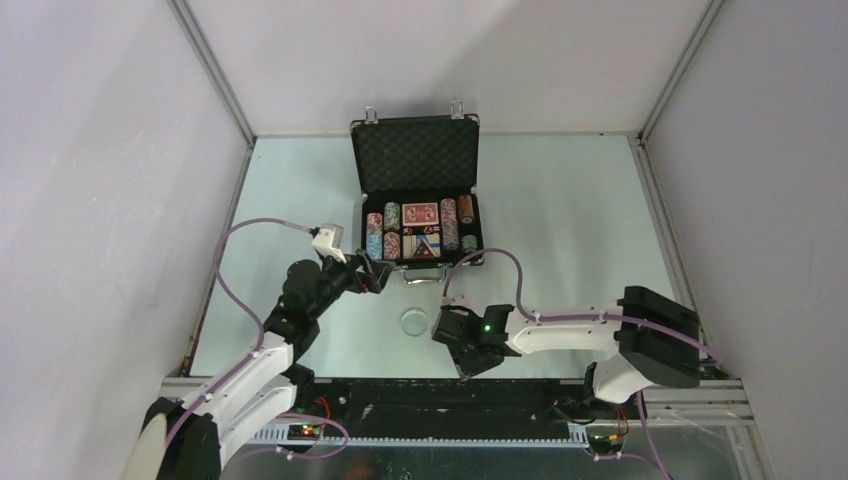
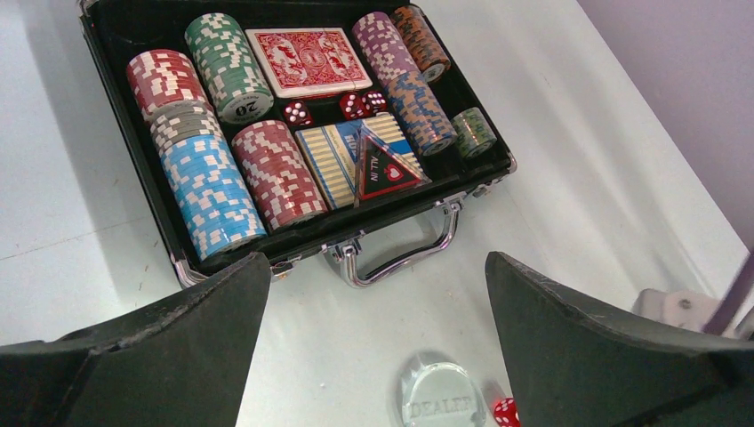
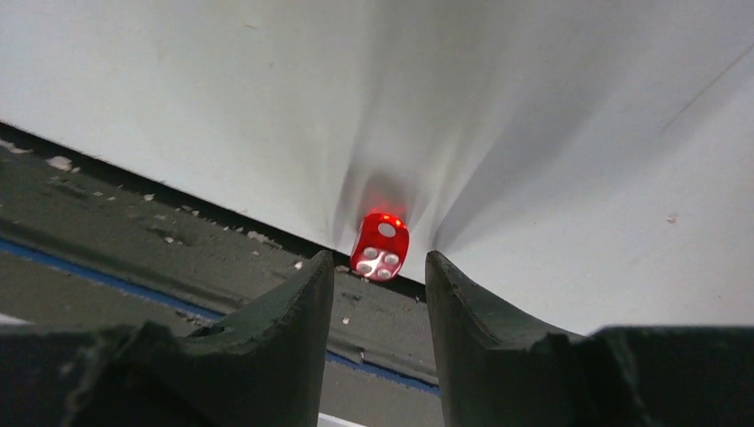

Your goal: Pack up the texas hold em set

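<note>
The black briefcase lies open at the back centre, its silver handle facing me. In its foam tray sit striped chip stacks, red-backed cards and red dice. A clear round disc marked DEALER lies on the table in front of the case, and the left wrist view shows a red die beside it. My left gripper is open and empty, near the handle. My right gripper is open, with a red die just beyond its fingertips at the table's near edge.
A dark strip runs along the table's near edge below the right gripper. Grey walls and metal frame posts enclose the table on three sides. The right arm lies across the front right.
</note>
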Controlling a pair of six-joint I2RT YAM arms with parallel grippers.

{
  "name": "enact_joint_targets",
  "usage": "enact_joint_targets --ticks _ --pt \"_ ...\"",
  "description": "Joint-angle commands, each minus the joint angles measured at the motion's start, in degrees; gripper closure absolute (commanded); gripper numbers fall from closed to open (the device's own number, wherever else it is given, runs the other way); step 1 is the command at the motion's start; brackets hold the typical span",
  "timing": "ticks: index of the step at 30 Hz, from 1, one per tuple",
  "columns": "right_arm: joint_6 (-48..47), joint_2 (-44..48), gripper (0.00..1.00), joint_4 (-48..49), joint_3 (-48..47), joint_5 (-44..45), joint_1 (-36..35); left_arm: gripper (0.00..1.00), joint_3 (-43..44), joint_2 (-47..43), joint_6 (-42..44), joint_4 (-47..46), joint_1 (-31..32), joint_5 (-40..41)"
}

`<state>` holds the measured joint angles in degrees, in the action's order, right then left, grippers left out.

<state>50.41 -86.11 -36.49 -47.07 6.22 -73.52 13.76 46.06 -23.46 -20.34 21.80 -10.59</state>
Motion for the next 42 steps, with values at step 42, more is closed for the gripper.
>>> enact_joint_targets --ticks 42 --pt "-10.19 3.15 0.84 2.65 -12.15 4.79 9.04 0.02 2.94 -1.98 1.74 -0.14 0.96 2.23"
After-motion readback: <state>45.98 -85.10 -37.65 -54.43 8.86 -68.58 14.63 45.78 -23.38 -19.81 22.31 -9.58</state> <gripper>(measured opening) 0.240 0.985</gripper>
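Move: The die sits practically between the right hand's half-open fingertips, only about 1 cm below the hand point, right by the table's near edge. The other die lies some 7 cm farther forward and 7 cm to the left of this hand, and the dealer button about 10 cm ahead and 11 cm left, both roughly 1 cm lower than the hand. From the idle left hand the near die is about 20 cm back, 18 cm right and 13 cm down. The right hand sinks just under 1 cm around the die at the table's near edge, slides a little to its left while the fingers narrow slightly, then eases about 1 cm forward and closes them until they pinch the die between the tips. Keeping that pinch, it lifts off up and forward, about 3 cm each way and drifting some 1.5 cm left towards the other die, with the wrist tilting only about 5 degrees. ##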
